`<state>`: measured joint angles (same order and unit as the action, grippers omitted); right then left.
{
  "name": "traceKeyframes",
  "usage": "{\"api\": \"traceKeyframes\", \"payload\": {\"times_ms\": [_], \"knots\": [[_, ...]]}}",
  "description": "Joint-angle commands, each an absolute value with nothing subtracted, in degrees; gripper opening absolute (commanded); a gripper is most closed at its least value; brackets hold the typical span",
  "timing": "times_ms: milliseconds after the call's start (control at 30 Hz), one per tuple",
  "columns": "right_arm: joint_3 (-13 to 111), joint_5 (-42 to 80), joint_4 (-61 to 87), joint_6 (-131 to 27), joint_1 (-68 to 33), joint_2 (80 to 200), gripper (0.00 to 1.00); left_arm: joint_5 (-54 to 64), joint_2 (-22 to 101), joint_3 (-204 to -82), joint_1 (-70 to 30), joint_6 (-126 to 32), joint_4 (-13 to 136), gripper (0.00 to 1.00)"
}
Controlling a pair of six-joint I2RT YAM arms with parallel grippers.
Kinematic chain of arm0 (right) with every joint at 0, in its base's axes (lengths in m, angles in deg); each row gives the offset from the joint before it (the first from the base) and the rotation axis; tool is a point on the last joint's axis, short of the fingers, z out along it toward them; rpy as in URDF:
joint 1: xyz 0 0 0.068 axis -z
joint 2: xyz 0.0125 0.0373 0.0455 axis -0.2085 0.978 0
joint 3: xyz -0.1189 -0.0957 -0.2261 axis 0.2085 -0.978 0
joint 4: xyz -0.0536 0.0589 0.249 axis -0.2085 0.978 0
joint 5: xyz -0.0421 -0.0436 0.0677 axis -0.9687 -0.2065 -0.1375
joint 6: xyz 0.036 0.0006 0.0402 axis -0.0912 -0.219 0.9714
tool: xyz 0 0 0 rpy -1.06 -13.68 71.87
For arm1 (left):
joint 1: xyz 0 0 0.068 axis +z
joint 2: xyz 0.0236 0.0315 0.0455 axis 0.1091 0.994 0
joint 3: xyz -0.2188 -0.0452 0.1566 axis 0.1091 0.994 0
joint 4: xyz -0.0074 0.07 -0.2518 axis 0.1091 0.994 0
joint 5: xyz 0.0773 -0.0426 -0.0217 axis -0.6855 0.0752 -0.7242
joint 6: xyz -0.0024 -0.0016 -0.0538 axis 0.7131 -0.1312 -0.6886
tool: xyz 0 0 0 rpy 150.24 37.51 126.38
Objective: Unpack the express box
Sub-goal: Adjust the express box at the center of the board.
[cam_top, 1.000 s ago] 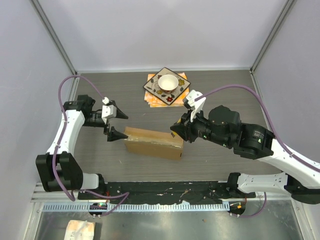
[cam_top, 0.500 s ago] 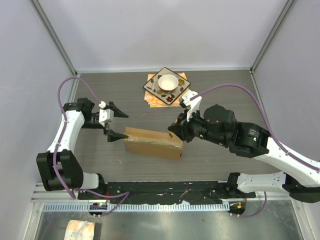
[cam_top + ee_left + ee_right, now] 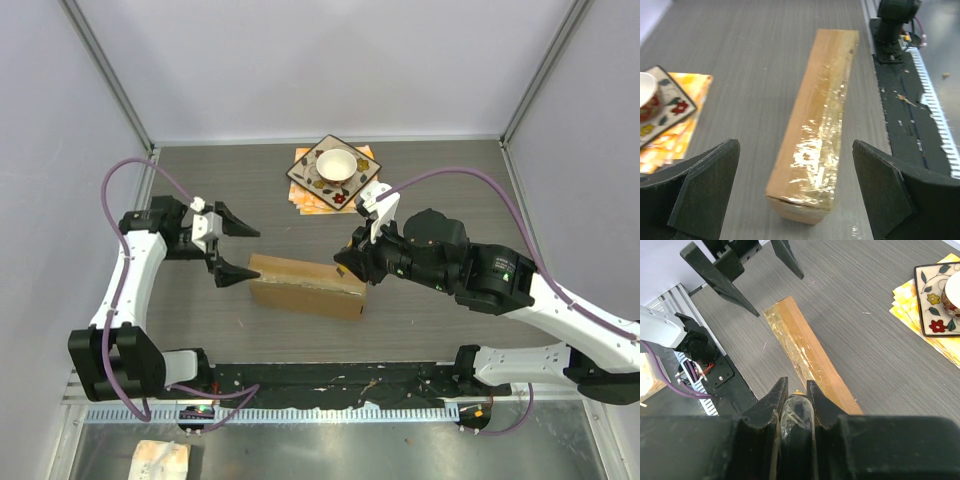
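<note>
The express box (image 3: 305, 285) is plain brown cardboard and lies long across the table's near middle, with shiny clear tape (image 3: 822, 135) running along its top. My left gripper (image 3: 243, 254) is wide open just off the box's left end, and the box end (image 3: 802, 200) sits between its spread fingers (image 3: 707, 187) without touching them. My right gripper (image 3: 349, 262) hovers at the box's right end, shut on a small clear-bodied tool (image 3: 796, 412) with a yellowish tip. That tip points down at the taped top (image 3: 800, 352).
At the back middle, a flower-patterned square plate (image 3: 312, 182) holding a white bowl (image 3: 336, 164) rests on orange napkins (image 3: 912, 302). A black rail (image 3: 330, 378) runs along the near edge, and grey walls close in the left and right sides.
The left gripper has risen slightly, still open. The right gripper with its tool has held almost still over the box's right end.
</note>
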<state>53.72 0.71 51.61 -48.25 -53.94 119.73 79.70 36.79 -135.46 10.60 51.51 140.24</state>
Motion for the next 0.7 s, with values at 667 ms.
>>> {"api": "traceKeyframes", "payload": {"times_ms": [667], "knots": [[55.8, 2.03, 50.47, -47.5, -53.79, 118.7, 0.01, 76.0, 39.91, -126.52, 8.28, 63.91, 158.85, 1.0]]}}
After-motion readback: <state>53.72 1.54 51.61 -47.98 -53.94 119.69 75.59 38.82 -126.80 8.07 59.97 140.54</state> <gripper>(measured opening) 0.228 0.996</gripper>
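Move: The express box stands on its narrow side, and its middle is about 13 cm to the left hand's right, 3 cm back and 16 cm below. Its taped left end is nearly under the open fingers. The knife in the right hand is some 21 cm to the left hand's right, 6 cm back and 11 cm higher. From the right hand, the box's middle lies about 8 cm left, 4 cm ahead and 27 cm below. Down towards the left end of the express box goes the left hand, wide open and pointing right. It starts by sinking and drawing back together, about 2 cm each way, then sinks nearly straight down to some 5.5 cm in all, bringing the fingers to either side of that end. No grip is taken. The right hand stays in place above the box's right part, keeping its hold on the knife. ##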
